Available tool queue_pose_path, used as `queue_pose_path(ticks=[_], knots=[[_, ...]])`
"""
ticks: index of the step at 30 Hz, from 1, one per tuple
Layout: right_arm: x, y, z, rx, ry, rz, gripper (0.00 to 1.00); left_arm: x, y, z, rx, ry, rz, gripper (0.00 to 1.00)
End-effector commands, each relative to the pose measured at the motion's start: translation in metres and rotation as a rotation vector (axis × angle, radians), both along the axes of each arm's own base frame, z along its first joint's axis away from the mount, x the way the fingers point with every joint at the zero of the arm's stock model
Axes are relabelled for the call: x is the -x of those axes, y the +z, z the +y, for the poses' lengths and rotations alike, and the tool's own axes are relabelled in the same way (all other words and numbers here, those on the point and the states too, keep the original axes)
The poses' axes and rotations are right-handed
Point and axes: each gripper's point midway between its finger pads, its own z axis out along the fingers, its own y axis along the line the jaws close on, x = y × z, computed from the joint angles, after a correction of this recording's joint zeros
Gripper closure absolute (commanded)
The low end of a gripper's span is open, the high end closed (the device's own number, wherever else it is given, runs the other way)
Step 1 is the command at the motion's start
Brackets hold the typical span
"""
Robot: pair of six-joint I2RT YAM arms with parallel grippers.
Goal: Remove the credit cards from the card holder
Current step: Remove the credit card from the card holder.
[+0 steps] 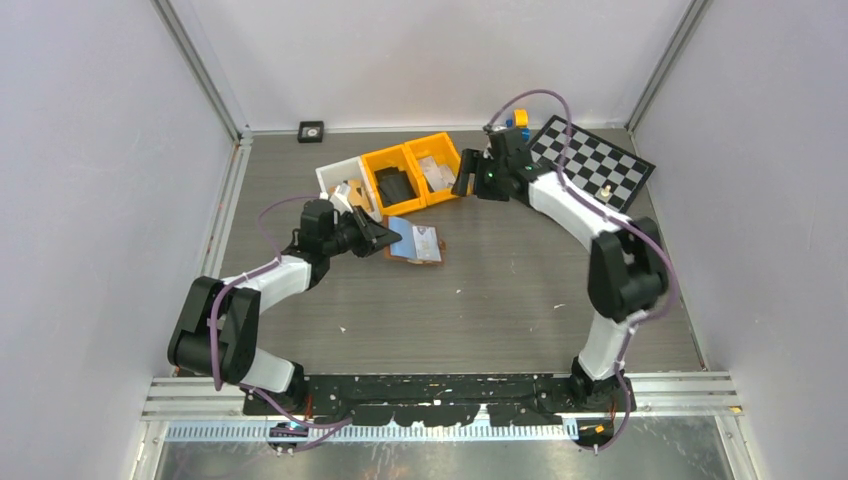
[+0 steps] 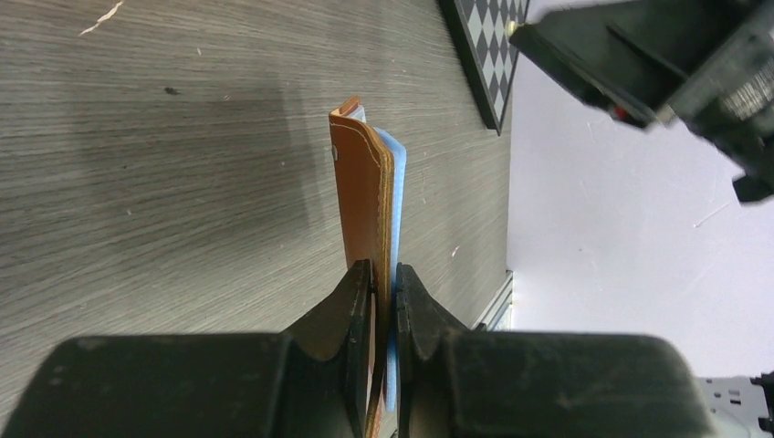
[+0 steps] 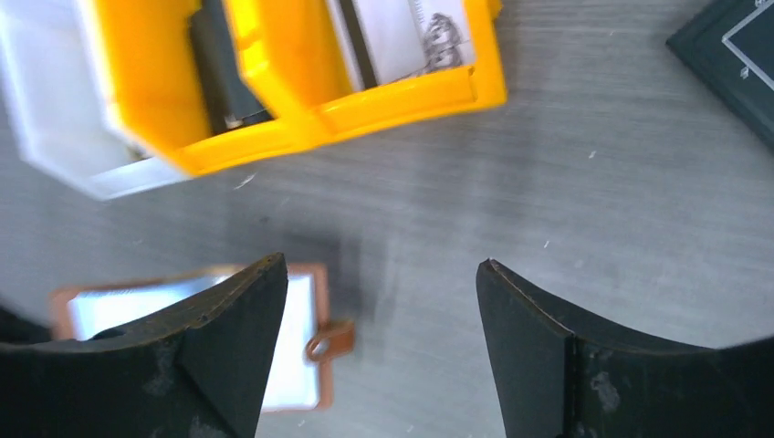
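Note:
The reddish-brown card holder [image 1: 418, 243] is held open above the table, its pale blue inside [image 3: 297, 342] facing up and its snap tab [image 3: 330, 342] sticking out. My left gripper [image 1: 390, 238] is shut on the holder's left edge; in the left wrist view the leather [image 2: 360, 192] and blue lining [image 2: 395, 173] stand edge-on between the pinched jaws [image 2: 383, 278]. My right gripper [image 3: 381, 265] hangs open and empty over bare table just in front of the right yellow bin [image 1: 438, 165]. Whitish credit cards [image 3: 392, 36] with dark print lie in that bin.
A second yellow bin [image 1: 388, 182] holds a black wallet-like object [image 1: 394, 187], and a white bin [image 1: 340, 180] stands to its left. A checkerboard [image 1: 592, 165] lies at the back right. Grey walls close in the table.

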Motion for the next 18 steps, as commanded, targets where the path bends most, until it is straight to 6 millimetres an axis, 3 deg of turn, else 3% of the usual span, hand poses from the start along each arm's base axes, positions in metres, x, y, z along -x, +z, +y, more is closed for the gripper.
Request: queue_pose_path(ticks=[1,6,9,12,18], knots=[[0.028,0.066,0.013,-0.193,-0.044,-0.178,0.19,-0.005,0.027,-0.008,0.07,-0.036,-0.12,1.0],[0.086,0.037,0.017,-0.237,0.0,-0.16,0.17,-0.007,0.042,-0.019,0.182,-0.085,-0.156,1.0],[0.101,0.038,0.015,-0.336,0.008,-0.232,0.16,-0.007,0.055,-0.026,0.271,-0.126,-0.179,1.0],[0.109,0.043,0.02,-0.374,0.043,-0.241,0.15,-0.008,0.066,-0.029,0.306,-0.156,-0.215,1.0],[0.108,0.036,0.016,-0.398,0.01,-0.26,0.18,-0.006,0.076,-0.031,0.329,-0.186,-0.257,1.0]])
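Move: The open card holder, its exposed card facing up, is held by the left hand, the card about 5 cm to that hand's right, 1 cm back and 2 below. From the empty right hand, the card lies roughly 13 cm back, 6 left and 2 lower. The orange box's right compartment is about 5 cm ahead of the right hand and 4 left, its middle compartment 3 ahead and 12 left, both some 11 below. The card holder, still pinched in the left fingers, is raised about 4 cm and carried some 2.5 cm right, the wrist rolling about 15 degrees so its fingers point more level. Meanwhile the right hand swings back roughly 12 cm from the box to the holder's right edge, arcing up and then down, rolling its left side up, fingers kept wide open; contact can't be seen. ##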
